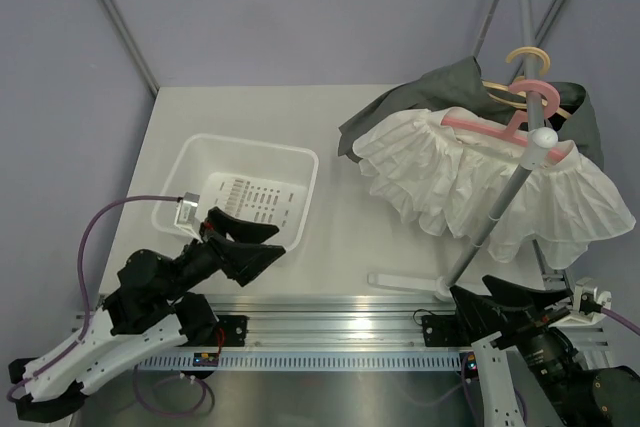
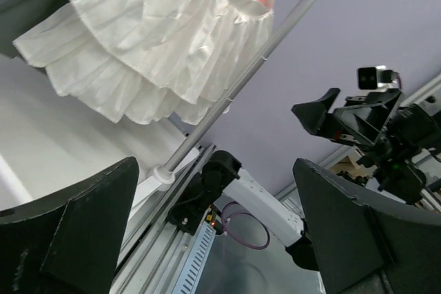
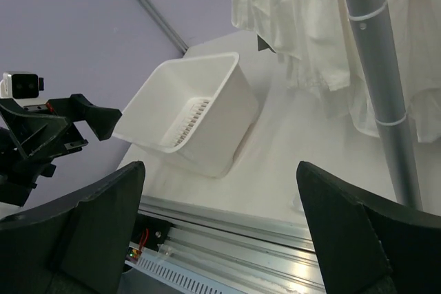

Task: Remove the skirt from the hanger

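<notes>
A white ruffled skirt (image 1: 480, 182) hangs from a pink hanger (image 1: 500, 127) on a grey rack pole (image 1: 510, 192) at the right. It also shows in the left wrist view (image 2: 151, 39) and the right wrist view (image 3: 303, 25). My left gripper (image 1: 255, 244) is open and empty by the white basket's near right corner. My right gripper (image 1: 500, 302) is open and empty at the near right, below the skirt. Neither touches the skirt.
A white plastic basket (image 1: 205, 157) stands on the table's left half. A dark grey garment (image 1: 440, 87) hangs behind the skirt, with a cream hanger (image 1: 527, 55) above. The rack's white foot (image 1: 400, 282) lies near the front edge. A metal rail (image 1: 330, 332) runs along the near side.
</notes>
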You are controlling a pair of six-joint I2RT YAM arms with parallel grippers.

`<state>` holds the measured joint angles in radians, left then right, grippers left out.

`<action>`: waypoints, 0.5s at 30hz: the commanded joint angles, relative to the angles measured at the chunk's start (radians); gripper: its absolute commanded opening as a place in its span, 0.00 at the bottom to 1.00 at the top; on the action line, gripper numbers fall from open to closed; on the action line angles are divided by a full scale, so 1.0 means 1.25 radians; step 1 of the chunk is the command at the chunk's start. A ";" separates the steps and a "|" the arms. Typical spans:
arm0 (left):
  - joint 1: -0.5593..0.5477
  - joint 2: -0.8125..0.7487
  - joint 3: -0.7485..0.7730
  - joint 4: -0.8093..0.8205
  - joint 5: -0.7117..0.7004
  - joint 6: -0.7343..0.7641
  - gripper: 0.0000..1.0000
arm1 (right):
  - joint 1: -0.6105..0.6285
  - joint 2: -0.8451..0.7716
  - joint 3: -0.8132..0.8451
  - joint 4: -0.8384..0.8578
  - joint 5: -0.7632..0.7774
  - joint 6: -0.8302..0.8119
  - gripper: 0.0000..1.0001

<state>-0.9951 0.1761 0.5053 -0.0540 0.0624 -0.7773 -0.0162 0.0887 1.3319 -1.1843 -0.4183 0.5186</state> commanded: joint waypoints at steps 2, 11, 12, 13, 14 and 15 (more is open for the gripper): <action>-0.004 0.108 0.098 -0.088 -0.067 0.000 0.99 | -0.004 0.033 0.013 -0.036 0.041 -0.014 0.99; -0.005 0.433 0.406 -0.180 -0.060 0.069 0.98 | -0.004 0.108 0.073 -0.130 0.103 0.011 0.99; -0.005 0.486 0.434 -0.184 -0.057 0.082 0.98 | -0.004 0.123 0.089 -0.151 0.132 0.021 0.99; -0.005 0.509 0.458 -0.181 -0.055 0.095 0.98 | -0.004 0.135 0.094 -0.196 0.165 0.044 0.99; -0.005 0.530 0.482 -0.175 -0.055 0.144 0.98 | -0.004 0.163 0.098 -0.213 0.208 0.051 0.99; -0.005 0.566 0.519 -0.162 -0.032 0.176 0.99 | -0.004 0.173 0.103 -0.224 0.225 0.056 0.99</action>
<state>-0.9966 0.8173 1.0416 -0.2798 0.0040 -0.6888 -0.0162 0.2188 1.4387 -1.3193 -0.2768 0.5453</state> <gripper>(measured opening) 0.985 0.993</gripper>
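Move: The white skirt hangs about 32 cm to the left hand's right and 10 cm ahead, roughly at its height; from the right hand it is some 17 cm ahead and 2 cm right. From the right hand, the rack post stands about 11 cm ahead and 2 cm right, its middle 10 cm lower. The grey garment hangs about 12 cm beyond the skirt, level with it sideways. Left hand, open, sweeps some 10 cm right, forward and up towards the skirt; right hand edges right, turning clockwise. ##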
